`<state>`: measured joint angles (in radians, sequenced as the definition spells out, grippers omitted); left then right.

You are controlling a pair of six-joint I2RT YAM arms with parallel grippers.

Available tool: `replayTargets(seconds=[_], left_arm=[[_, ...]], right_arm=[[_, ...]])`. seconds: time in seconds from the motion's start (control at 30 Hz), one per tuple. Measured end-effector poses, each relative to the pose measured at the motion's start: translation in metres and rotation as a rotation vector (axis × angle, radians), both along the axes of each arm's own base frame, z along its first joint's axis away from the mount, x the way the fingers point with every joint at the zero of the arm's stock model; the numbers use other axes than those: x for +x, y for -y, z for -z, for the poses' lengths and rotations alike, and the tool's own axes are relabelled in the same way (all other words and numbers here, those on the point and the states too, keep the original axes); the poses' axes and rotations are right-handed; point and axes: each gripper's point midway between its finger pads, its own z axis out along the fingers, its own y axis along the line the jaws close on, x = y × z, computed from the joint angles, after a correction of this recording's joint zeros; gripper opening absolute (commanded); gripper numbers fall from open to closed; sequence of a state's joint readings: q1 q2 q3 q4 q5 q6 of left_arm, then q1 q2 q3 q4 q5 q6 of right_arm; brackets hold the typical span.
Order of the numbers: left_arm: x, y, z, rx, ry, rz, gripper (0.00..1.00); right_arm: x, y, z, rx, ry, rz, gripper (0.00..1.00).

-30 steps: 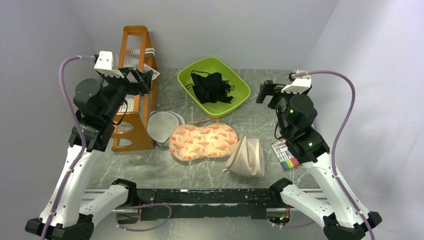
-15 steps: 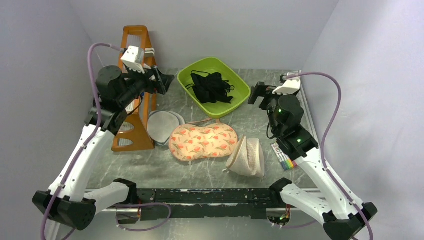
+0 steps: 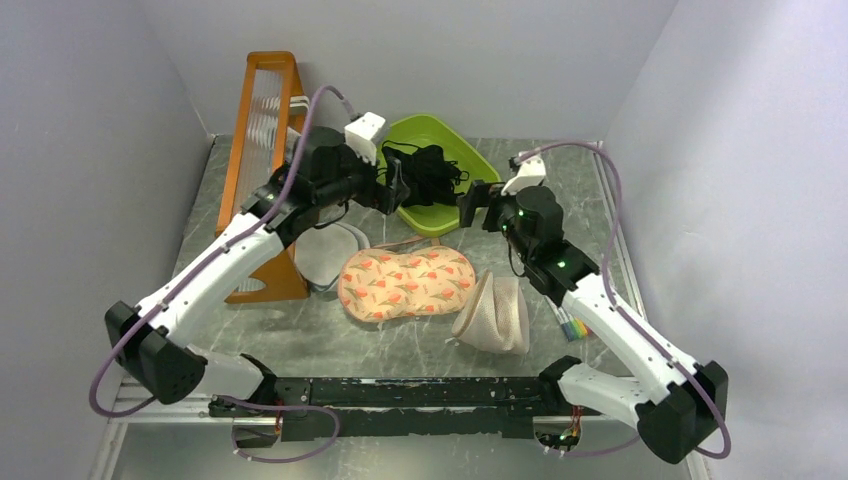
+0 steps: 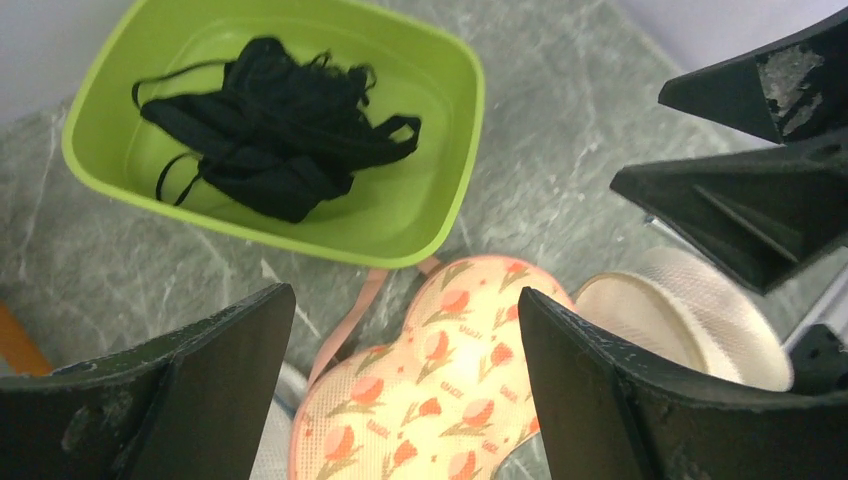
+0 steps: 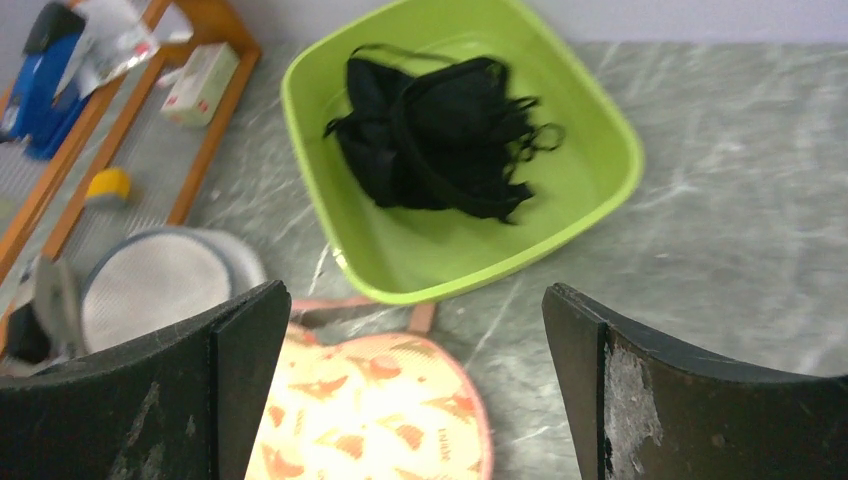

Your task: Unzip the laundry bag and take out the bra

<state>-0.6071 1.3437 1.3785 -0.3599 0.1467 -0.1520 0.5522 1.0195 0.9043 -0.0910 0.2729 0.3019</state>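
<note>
The laundry bag [image 3: 405,282], a peanut-shaped cream pouch with an orange-pink leaf print and pink edging, lies flat and closed at the table's middle. A pink strap runs from its back edge toward the basin. The bra is in the green basin. My left gripper [image 3: 398,190] hovers open above the bag's back edge, and the left wrist view shows the bag [image 4: 430,400] below its open jaws [image 4: 405,300]. My right gripper [image 3: 470,205] faces it from the right, also open and empty [image 5: 416,295], with the bag's right lobe [image 5: 370,410] beneath.
A green basin [image 3: 478,190] holding black strappy garments [image 3: 430,172] sits just behind the grippers. An orange rack [image 3: 262,130] stands at the left. A round grey-white mesh disc [image 3: 325,252] lies left of the bag, a beige mesh pouch [image 3: 495,312] on its right, and a marker pack [image 3: 572,325] beyond.
Both arms have swung in from the sides toward the middle and now hover close together over the bag's back edge. Both grippers stay open. The bag has not moved.
</note>
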Motion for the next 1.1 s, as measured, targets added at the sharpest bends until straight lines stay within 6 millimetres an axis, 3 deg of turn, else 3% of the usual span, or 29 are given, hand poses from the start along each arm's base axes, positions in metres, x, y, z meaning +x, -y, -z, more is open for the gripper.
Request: replayTargets(seconds=[0.13, 0.23, 0.4, 0.53, 0.73, 0.87, 1.1], left_arm=[[0.004, 0.005, 0.028, 0.101, -0.042, -0.048, 0.93], [0.007, -0.002, 0.042, 0.154, -0.063, -0.104, 0.95], [0.010, -0.015, 0.036, 0.140, -0.038, -0.187, 0.99], [0.005, -0.019, 0.034, 0.099, -0.032, -0.210, 0.99], [0.005, -0.012, 0.050, 0.072, -0.082, -0.213, 0.97], [0.000, -0.003, 0.081, 0.069, -0.165, -0.179, 1.00], [-0.019, 0.022, 0.142, 0.047, -0.370, -0.090, 1.00]], right_arm=[[-0.002, -0.034, 0.033, 0.033, -0.088, -0.149, 1.00], [-0.017, -0.063, 0.065, 0.080, -0.166, -0.301, 1.00], [-0.062, -0.095, 0.127, 0.122, -0.344, -0.515, 1.00], [-0.077, -0.102, 0.152, 0.118, -0.432, -0.568, 1.00], [-0.081, -0.089, 0.188, 0.064, -0.540, -0.500, 1.00], [-0.077, -0.059, 0.208, -0.003, -0.583, -0.328, 1.00], [-0.051, 0.005, 0.215, -0.016, -0.586, -0.014, 1.00]])
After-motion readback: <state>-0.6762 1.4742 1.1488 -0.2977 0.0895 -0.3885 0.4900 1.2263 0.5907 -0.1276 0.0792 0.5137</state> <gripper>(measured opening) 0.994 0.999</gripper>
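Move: From the right gripper, the pale laundry bag lies some 15 cm back, 5 cm to the right and 24 cm below. The tulip-print bra is about 9 cm back, 11 cm left and 26 cm down; the green bin is 13 cm ahead and 7 cm left, 24 cm below. From the left gripper the bra is roughly 9 cm back, 2 cm right and 30 cm down, the bin 13 cm ahead, 7 cm right and 28 cm down. Drop the open right gripper about 21 cm, swinging left and back over the bra, then sweep it right about 10 cm, low and slightly forward, to the bra's right edge by the laundry bag; tip the fingers down some 35 degrees. Lower the open left gripper towards the bra's far edge, pausing partway, and tip its fingers down too. ##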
